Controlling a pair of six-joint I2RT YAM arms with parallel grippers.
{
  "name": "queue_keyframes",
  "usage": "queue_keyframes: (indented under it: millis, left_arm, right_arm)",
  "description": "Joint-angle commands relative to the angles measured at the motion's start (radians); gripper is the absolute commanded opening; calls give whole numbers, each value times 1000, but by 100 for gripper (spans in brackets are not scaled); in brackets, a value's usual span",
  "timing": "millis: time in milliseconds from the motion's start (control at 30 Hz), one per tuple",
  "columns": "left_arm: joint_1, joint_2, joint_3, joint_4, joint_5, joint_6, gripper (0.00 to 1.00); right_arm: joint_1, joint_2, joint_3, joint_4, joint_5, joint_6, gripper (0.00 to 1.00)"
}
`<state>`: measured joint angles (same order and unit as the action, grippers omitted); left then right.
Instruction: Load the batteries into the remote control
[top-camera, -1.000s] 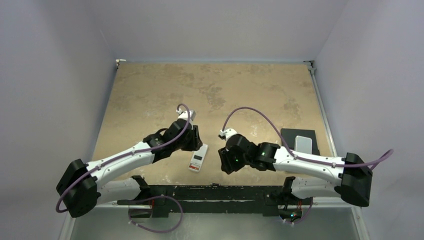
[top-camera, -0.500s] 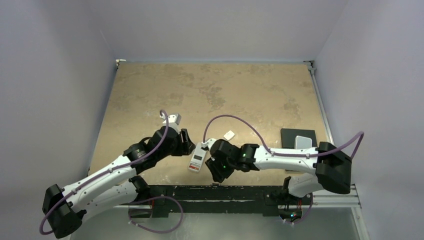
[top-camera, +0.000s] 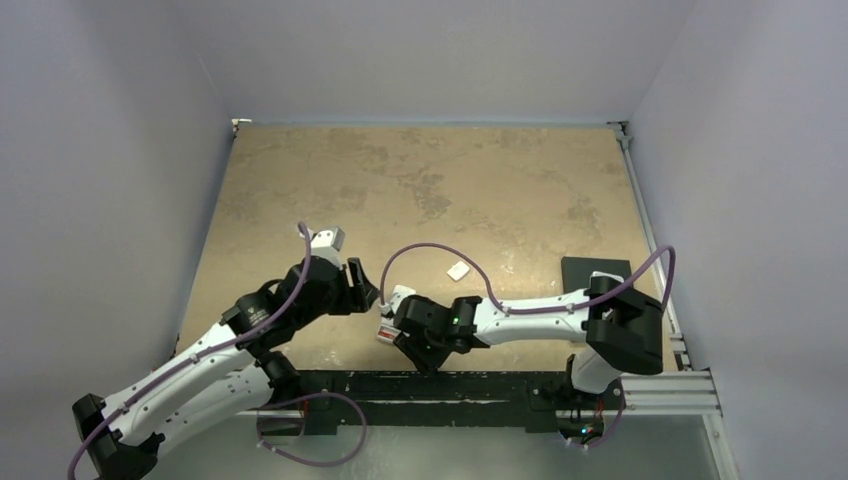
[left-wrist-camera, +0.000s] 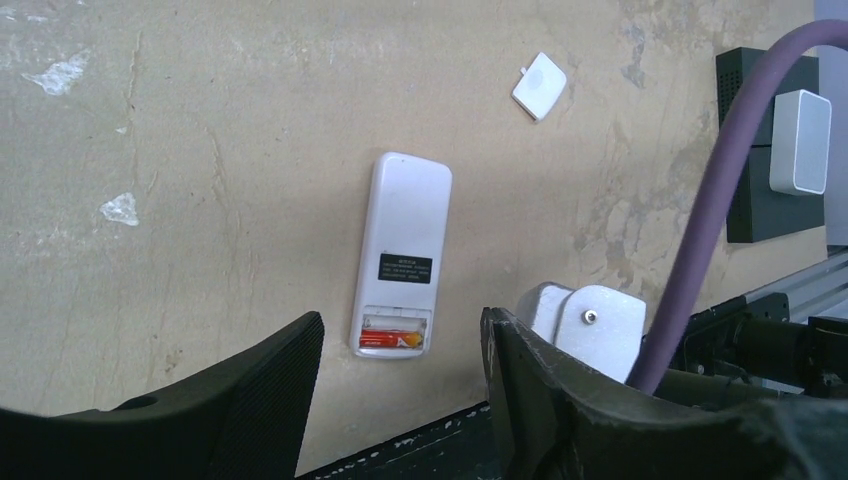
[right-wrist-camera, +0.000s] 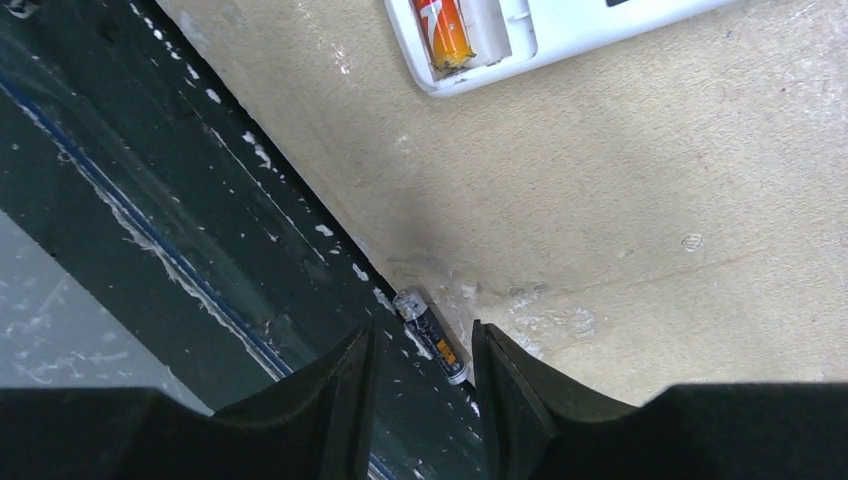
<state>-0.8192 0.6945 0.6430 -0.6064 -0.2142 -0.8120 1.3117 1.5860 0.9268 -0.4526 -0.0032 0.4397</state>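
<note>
The remote control (left-wrist-camera: 403, 252) lies back up on the table with its battery bay uncovered, and one red battery (left-wrist-camera: 393, 340) sits in the bay. My left gripper (left-wrist-camera: 402, 330) hovers open to the left of the remote, holding nothing. In the top view the remote (top-camera: 385, 331) is mostly hidden under my right wrist. A second, dark battery (right-wrist-camera: 432, 336) with an orange mark lies at the table's front edge against the black rail. My right gripper (right-wrist-camera: 421, 345) is open, one finger on each side of that battery. The remote's corner (right-wrist-camera: 530, 35) shows above it.
A small white square plastic piece (left-wrist-camera: 539, 86) lies beyond the remote, also seen in the top view (top-camera: 458, 270). A pale grey block (left-wrist-camera: 800, 140) rests on a black pad (top-camera: 590, 268) at the right. The black rail (right-wrist-camera: 200, 200) runs along the table's front edge.
My left gripper has opened wider and drawn back to the left, off the remote. My right arm has moved slightly left and down to the front edge beside the remote.
</note>
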Motion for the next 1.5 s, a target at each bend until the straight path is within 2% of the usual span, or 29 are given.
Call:
queue_keyframes:
  millis: [0, 300, 633, 867, 967, 1233, 1467]
  left_arm:
    - [2, -27, 51, -41, -22, -12, 60]
    - [2, -46, 53, -53, -22, -13, 61]
    - [2, -52, 52, -50, -27, -14, 62]
    - [3, -52, 52, -52, -30, -13, 62]
    - [2, -50, 50, -50, -31, -14, 62]
    - [2, -47, 47, -40, -30, -14, 62]
    - [3, -39, 48, -18, -17, -13, 62]
  right_arm:
    - [22, 21, 52, -31, 60, -18, 46]
    - [55, 75, 77, -55, 100, -8, 43]
    - [68, 85, 80, -97, 195, 29, 31]
    - [67, 92, 69, -102, 231, 50, 28]
    - [68, 87, 65, -113, 245, 82, 23]
    - [61, -2, 36, -102, 301, 184, 12]
    - [-13, -141, -25, -64, 331, 311, 8]
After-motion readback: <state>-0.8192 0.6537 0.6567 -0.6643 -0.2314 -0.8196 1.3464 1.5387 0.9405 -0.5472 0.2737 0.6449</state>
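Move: The black battery lies on the table's front edge, about 1 cm ahead of the right hand, 1 cm to its right and 2 cm below, between the open fingers. The remote control is centred some 15 cm ahead and 7 cm left of that hand; the red battery in its bay is about 10 ahead and 9 left. The white cover is roughly 28 ahead, 8 right. From the left hand the black battery is about 10 cm back, 15 right and 14 below. The right hand's fingers close on the black battery at the table's front edge and pinch it, after the hand has sunk nearly 2 cm and eased about 1 cm forward and to the right. Keeping hold, they carry it up some 3 cm and a little forward, the wrist turning about 15 degrees clockwise and the fingertips tipping slightly forward. ##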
